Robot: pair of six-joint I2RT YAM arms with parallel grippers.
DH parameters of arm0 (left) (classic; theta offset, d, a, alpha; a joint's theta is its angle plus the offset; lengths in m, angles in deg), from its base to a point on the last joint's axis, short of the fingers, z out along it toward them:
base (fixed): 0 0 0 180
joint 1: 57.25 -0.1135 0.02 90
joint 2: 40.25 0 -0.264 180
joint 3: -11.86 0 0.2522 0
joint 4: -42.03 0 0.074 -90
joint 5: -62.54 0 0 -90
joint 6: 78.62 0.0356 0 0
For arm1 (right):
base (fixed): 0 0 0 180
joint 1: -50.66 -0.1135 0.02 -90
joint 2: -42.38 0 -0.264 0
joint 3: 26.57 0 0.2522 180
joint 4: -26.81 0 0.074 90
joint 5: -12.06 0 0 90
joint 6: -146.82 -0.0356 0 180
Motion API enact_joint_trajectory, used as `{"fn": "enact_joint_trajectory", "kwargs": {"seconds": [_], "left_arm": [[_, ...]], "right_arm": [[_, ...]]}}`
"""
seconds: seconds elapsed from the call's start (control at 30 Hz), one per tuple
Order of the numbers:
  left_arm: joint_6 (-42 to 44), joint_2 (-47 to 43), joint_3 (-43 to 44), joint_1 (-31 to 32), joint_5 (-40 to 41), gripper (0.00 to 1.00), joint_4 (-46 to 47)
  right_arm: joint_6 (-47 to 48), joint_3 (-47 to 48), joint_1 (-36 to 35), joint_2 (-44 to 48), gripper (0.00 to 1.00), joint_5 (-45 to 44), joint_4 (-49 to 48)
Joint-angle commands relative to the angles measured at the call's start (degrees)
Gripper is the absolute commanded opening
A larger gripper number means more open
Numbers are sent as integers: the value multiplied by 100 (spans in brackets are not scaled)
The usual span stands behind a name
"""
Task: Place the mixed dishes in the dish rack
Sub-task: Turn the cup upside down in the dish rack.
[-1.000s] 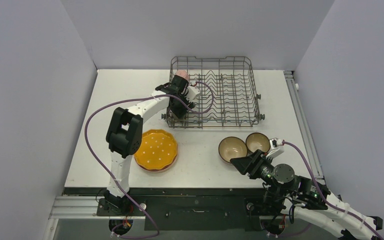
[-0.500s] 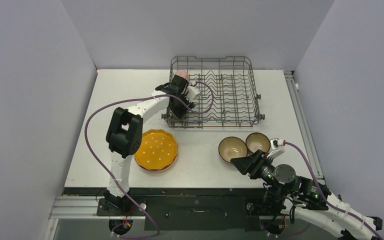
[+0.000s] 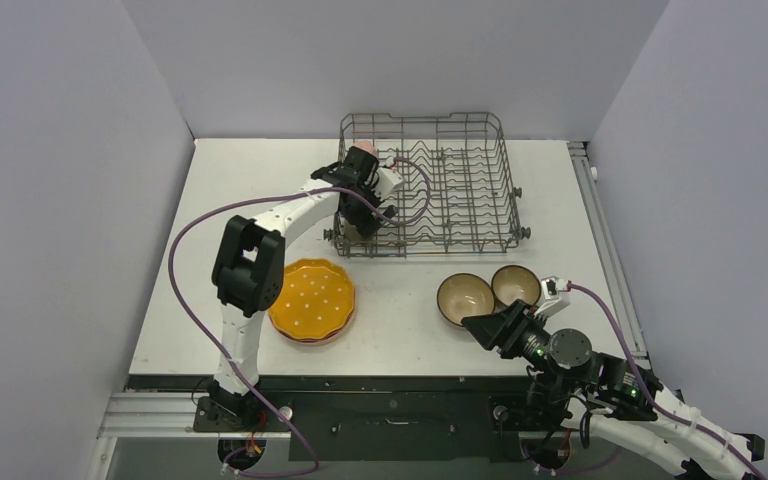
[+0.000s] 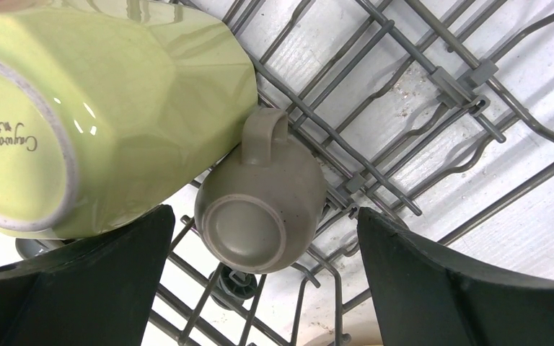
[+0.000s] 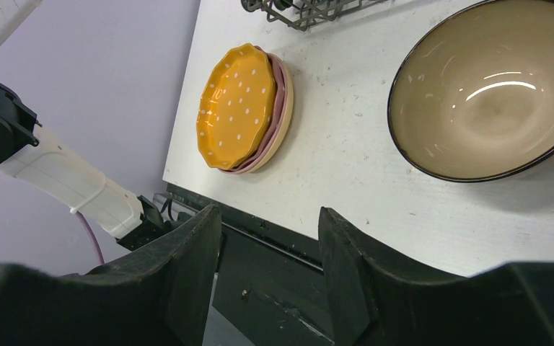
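The dish rack point(image 3: 508, 178) stands at the back of the table. My left gripper point(image 3: 365, 212) hangs open over its left end. In the left wrist view the small grey-olive cup point(image 4: 260, 216) sits upside down on the rack wires point(image 4: 404, 79), between my spread left gripper point(image 4: 263, 225) fingers and apart from both. The pale yellow mug point(image 4: 101, 108) lies against it, and the pink mug point(image 3: 364, 150) stands behind. The orange dotted plate point(image 3: 310, 298) rests on the pink plate point(image 5: 283, 108). Two brown bowls point(image 3: 464, 298) point(image 3: 516, 284) sit near my right gripper point(image 3: 484, 326), which is open and holds nothing.
The left arm's purple cable point(image 3: 415, 190) loops over the rack's tines. The right gripper point(image 5: 270, 216) hovers just inside the table's near edge point(image 5: 274, 231), over the table top. Grey walls close in the table on three sides.
My left gripper has opened wide and let go of the grey-olive cup, which stays in the rack. The right arm has not moved.
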Motion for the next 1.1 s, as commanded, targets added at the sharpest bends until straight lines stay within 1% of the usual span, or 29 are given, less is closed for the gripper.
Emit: {"fn": "enact_joint_trajectory", "kwargs": {"seconds": [0.0,0.43,0.9,1.07], "left_arm": [[41,-134,91,77,-157,96,-302],[-7,-507,31,198,26,98,-393],[-123,-1304,-175,470,66,98,-435],[-227,-1623,-319,659,58,97,-395]], "right_arm": [[14,62,35,43,48,-103,15],[109,263,36,-44,48,-233,187],[315,900,31,-383,48,-553,650],[400,1191,33,-624,48,-786,984]]}}
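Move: The grey cup, already let go, sits bottom-up between and just below the left hand's open fingers, about 1 cm ahead, level sideways and 2 cm down. The green cup lies some 9 cm ahead of the hand and 1 cm right, at nearly the cup's height; the plate stack is about 14 cm back, 9 cm left and 5 cm lower. From the right hand, the grey cup lies roughly 33 cm ahead, 19 cm left and 15 cm below. Up out of the rack and away from the grey cup goes the left hand, empty: after a brief hold it climbs about 7 cm, gathering speed, while drawing back some 4 cm and drifting 2 cm right, fingers staying wide open and the wrist nearly unturned. The right hand, touching nothing, shifts about 2 cm right and, after a small dip, 2 cm up. ##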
